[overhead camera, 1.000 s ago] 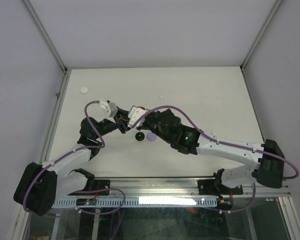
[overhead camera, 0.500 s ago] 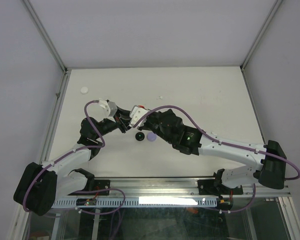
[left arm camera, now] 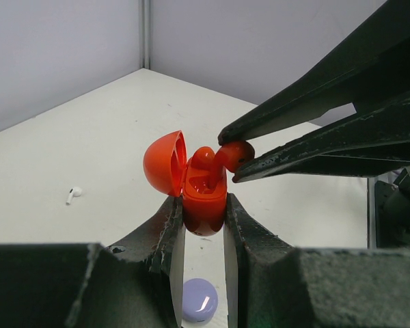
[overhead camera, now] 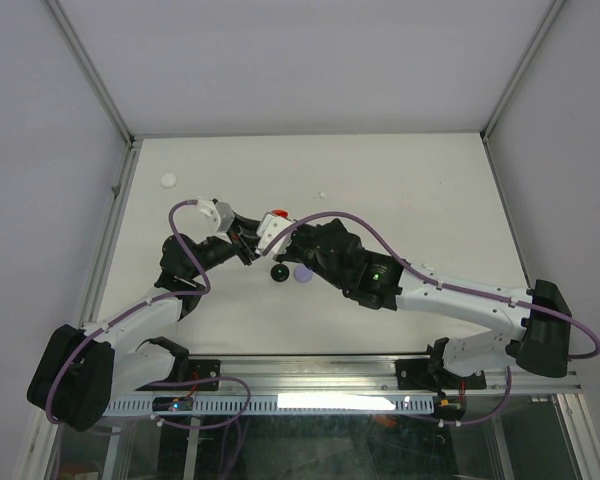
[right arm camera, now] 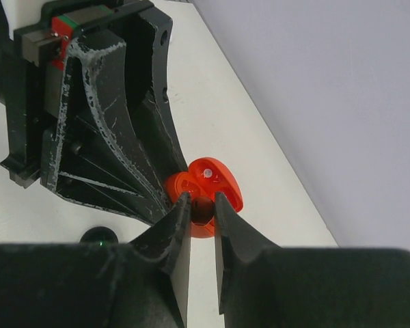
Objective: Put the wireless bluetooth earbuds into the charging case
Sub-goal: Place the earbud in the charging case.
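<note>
A red charging case with its lid swung open is clamped between the fingers of my left gripper, held above the table. One red earbud sits in the case's well. My right gripper is shut on a second red earbud, which hovers right at the case's opening, touching or nearly touching the rim. In the top view the two grippers meet at the red case near the table's middle.
A lavender round case and a black round case lie on the table just below the grippers. A white round case lies at the far left. A loose white earbud lies beyond the held case.
My right gripper has shifted slightly left with the red earbud, closing in on the open case. The left gripper has held the case nearly still.
</note>
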Motion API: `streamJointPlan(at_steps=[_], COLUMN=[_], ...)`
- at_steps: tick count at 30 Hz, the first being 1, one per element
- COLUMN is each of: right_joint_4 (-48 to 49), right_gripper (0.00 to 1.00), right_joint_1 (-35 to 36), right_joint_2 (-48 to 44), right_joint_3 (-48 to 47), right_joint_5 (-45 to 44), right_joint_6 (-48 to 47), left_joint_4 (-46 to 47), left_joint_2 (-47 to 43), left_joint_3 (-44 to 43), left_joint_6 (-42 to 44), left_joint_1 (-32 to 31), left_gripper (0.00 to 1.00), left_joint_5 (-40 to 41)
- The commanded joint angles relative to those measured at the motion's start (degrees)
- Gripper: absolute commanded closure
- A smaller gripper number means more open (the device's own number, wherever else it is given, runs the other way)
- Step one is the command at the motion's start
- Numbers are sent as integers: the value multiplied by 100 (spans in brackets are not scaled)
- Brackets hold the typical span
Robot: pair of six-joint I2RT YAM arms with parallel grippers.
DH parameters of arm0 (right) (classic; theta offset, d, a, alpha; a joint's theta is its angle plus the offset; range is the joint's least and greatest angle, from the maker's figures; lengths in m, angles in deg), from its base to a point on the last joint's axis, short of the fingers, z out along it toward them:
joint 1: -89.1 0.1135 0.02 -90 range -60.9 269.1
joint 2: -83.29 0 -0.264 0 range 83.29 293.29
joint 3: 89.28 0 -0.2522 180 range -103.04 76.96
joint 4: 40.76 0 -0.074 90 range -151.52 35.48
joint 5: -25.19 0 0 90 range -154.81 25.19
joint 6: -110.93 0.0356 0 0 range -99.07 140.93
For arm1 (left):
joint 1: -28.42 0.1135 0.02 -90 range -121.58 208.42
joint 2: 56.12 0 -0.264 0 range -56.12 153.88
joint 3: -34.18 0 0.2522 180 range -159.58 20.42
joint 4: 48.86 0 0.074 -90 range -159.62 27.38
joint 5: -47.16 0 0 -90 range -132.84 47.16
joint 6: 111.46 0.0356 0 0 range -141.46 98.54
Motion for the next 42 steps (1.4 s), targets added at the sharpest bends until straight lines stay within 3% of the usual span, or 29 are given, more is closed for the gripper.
streamJointPlan(at_steps=[1, 11, 26, 34, 42], right_joint_4=[-194, -447, -658, -761, -1001], right_gripper=[83, 77, 44, 37, 36], right_joint_1=[57, 54, 44, -158, -428], right_joint_2=[51, 343, -207, -597, -368], right_joint_3=[-346, -688, -935, -830, -863], right_joint_5=[-13, -199, 7, 50, -68], right_joint_6=[263, 603, 1029, 1291, 1563], left_joint_4=[269, 280, 241, 232, 294], left_joint_2=[-94, -139, -95, -67, -54], left_joint_3=[-191, -184, -195, -208, -200], left_joint_6=[62, 171, 147, 123, 117], left_joint_1=[53, 49, 52, 52, 52], left_gripper=[100, 100, 100, 100, 100], left_joint_5=[203, 109, 123, 80, -15])
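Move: My right hand holds the second earbud at the mouth of the red charging case; the case's middle lies about 2 cm ahead, 1 cm left and 1 cm below, and the earbud already in it some 2 cm ahead and 1 cm left, about level. On the table some 24 cm below, the black disc is roughly 3 cm ahead and 2 cm left, the purple disc 3 cm ahead and 3 cm right. My left hand grips the case, its middle practically between those fingertips. I ease the earbud down, left and a little forward with my right hand, barely 1 cm, into the free well beside the other one, then open the fingers wide to let go. With them opening, I draw that hand up about 5 cm and off to the right nearly 4 cm, clear of the case, the wrist turning some 10 degrees. My left hand keeps the case gripped and still. ##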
